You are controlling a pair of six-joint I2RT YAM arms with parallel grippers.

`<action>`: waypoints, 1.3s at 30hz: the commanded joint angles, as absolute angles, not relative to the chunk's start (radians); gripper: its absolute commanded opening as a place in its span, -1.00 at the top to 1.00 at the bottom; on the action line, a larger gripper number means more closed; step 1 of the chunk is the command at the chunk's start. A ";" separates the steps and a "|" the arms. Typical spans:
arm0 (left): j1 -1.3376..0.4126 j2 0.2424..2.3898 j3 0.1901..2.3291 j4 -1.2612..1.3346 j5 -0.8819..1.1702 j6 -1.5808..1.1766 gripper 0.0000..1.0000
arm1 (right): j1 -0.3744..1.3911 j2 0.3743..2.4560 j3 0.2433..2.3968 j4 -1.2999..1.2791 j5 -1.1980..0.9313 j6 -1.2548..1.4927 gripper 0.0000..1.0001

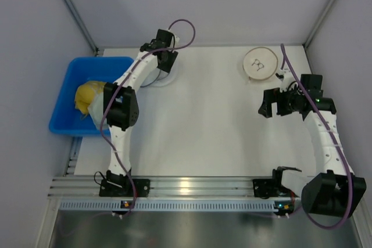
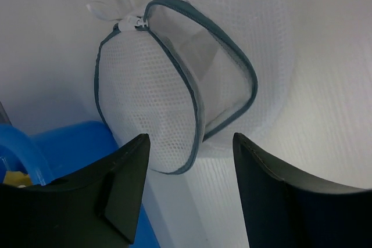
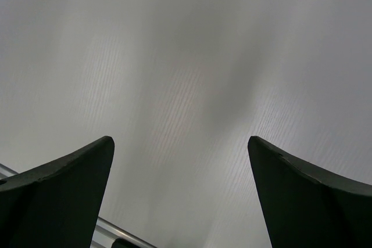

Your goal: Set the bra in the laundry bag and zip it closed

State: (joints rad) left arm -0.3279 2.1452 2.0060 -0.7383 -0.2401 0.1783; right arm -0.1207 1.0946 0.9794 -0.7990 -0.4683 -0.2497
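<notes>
The laundry bag (image 2: 151, 103) is a round white mesh pouch with a dark teal zipper rim. It lies on the white table with its zipper open and its mouth gaping toward the right. The zipper pull (image 2: 131, 22) sits at the far end. My left gripper (image 2: 190, 137) is open just short of the bag's near edge, with nothing between its fingers. From above, the bag (image 1: 164, 78) shows only faintly below the left gripper (image 1: 165, 63) at the back of the table. My right gripper (image 1: 263, 108) (image 3: 180, 140) is open over bare table on the right. The bra is in the blue bin.
A blue bin (image 1: 64, 114) stands off the table's left edge with the yellow bra in it; its corner (image 2: 70, 143) shows next to the bag. A white disc with a tan rim (image 1: 260, 63) lies at the back right.
</notes>
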 commanded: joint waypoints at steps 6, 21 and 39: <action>-0.311 2.293 2.105 -0.701 -0.393 0.202 -0.15 | -0.117 1.109 0.974 -0.741 -0.488 -0.259 -0.99; -0.359 2.093 1.858 -0.698 -0.319 0.196 1.00 | -0.117 1.120 0.954 -0.732 -0.544 -0.247 -0.99; -0.615 1.655 1.505 -0.864 0.210 -0.035 1.00 | -0.087 1.173 0.956 -0.772 -0.793 -0.233 -0.55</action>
State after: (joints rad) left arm -0.6292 1.6794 1.4979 -0.8440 0.0456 0.0021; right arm -0.1146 1.1625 0.9413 -0.7742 -0.6895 -0.2310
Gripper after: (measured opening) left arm 0.032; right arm 0.774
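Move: The open laundry bag lies just under the left hand, its middle about 4 cm ahead, 2 cm to the left and 9 cm below. The blue bin's middle is some 37 cm to the left of that hand and 8 cm back, roughly 7 cm lower, with the yellow cloth in it at about 38 cm left and 8 cm back. From the right hand the bag lies roughly 26 cm ahead, 50 cm left and 11 cm below. Down about 7 cm and a little left onto the bag goes the left hand, its fingers shutting to pinch the bag's near rim by the zip. It then draws the bag back some 22 cm and to the right, rising about 8 cm and rolling its left side down while turning clockwise. The right hand edges left towards the bag and partly narrows its fingers, still empty. ##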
